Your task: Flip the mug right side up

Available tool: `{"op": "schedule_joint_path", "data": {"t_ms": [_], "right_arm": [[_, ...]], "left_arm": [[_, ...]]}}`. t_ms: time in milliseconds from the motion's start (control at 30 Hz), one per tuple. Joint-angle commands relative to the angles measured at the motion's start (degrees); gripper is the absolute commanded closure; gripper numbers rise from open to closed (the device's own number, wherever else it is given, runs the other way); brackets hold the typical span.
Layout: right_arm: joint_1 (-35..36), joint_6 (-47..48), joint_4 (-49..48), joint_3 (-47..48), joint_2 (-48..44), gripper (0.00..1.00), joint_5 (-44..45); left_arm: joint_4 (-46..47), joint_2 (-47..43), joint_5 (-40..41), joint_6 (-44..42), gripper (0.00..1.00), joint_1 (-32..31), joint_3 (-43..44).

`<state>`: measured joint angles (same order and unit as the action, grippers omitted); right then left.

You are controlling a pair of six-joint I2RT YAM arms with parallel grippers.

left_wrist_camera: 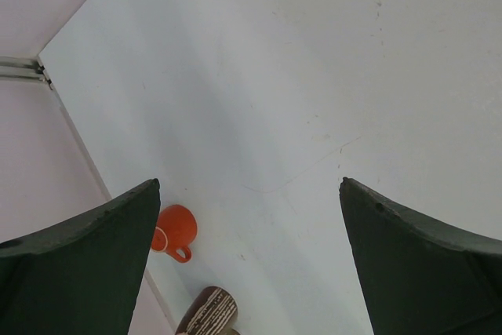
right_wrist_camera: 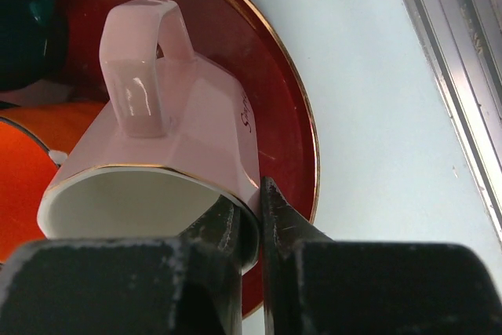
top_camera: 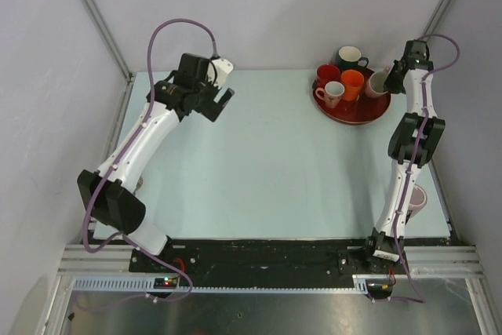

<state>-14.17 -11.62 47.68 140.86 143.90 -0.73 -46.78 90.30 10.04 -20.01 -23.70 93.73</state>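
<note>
My right gripper [right_wrist_camera: 249, 194] is shut on the rim of a pale pink mug [right_wrist_camera: 180, 123], one finger inside and one outside. The mug is tilted over the right edge of a red tray [right_wrist_camera: 298, 139], its opening toward the wrist camera and its handle uppermost in that view. In the top view the right gripper [top_camera: 391, 78] and the pink mug [top_camera: 377, 84] are at the tray's [top_camera: 354, 113] right side. My left gripper [top_camera: 220, 98] is open and empty above the far left of the table; the left wrist view [left_wrist_camera: 251, 186] shows mostly bare table between its fingers.
On the tray stand a dark green mug [top_camera: 349, 56], a red mug [top_camera: 328, 74], an orange mug [top_camera: 352, 84] and a small pale mug [top_camera: 333, 93]. Another pink mug [top_camera: 418, 198] sits by the right arm. An orange mug [left_wrist_camera: 176, 229] and a brown striped mug [left_wrist_camera: 208, 311] lie near the left edge.
</note>
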Motion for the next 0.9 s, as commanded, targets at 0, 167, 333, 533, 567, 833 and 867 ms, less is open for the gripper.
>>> {"op": "schedule_joint_path", "data": {"t_ms": [0,167,333,533,567,833,867], "right_arm": [[-0.5,-2.8,-5.0,2.9,1.3,0.88,-1.2],[-1.2,-5.1,-7.1,2.4,0.7,0.66,-3.8],[-1.3,-8.1,-12.2,1.0,-1.1,0.59,-5.9],[-1.2,-11.7,-15.3,1.0,0.3,0.57,-7.4],[-1.1,-11.9,-15.5,0.9,0.8,0.58,-7.5],[-0.9,-16.5,-19.0,0.5,3.1,0.59,-8.6],[-0.9,-17.5,-19.5,0.3,3.2,0.59,-8.8]], "left_arm": [[1.6,0.7,1.6,-0.4,0.00,0.8,3.9],[1.6,1.4,1.7,-1.0,0.00,1.1,5.2],[1.6,1.5,1.6,-1.2,0.00,1.5,5.5],[1.6,1.4,1.6,-1.5,0.00,2.0,5.6],[1.7,1.4,1.6,-1.5,0.00,2.2,5.6],[1.7,1.3,1.2,-1.4,0.00,3.0,5.7],[1.6,1.3,1.2,-1.4,0.00,3.1,5.7]]}}
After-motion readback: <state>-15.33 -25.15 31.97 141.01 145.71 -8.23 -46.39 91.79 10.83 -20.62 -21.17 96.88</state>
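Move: The pink mug leans on the red plate with its rim already between the right hand's nearly shut fingers; its middle is about 4 cm to the hand's left and some 3 cm below, level fore and aft. The orange mug stands about 13 cm left and 1 cm back, and the green mug some 14 cm left and 10 cm farther out, both about 4 cm below the hand. From the left hand the pink mug lies about 60 cm right, 19 cm ahead and 19 cm below. The right hand loosens its pinch on the pink mug's rim, the fingers opening from nearly shut to not quite half, and goes about 6 cm forward and then also some 3 cm up, carrying the rim away from the robot so the mug swings up on its base. As it goes, the wrist tips the fingertips up about 15 degrees and rolls its left side up some 10, with the fingers still straddling the rim, one over the opening and one outside the wall, while the open left hand drifts a couple of centimetres forward, left and up. ##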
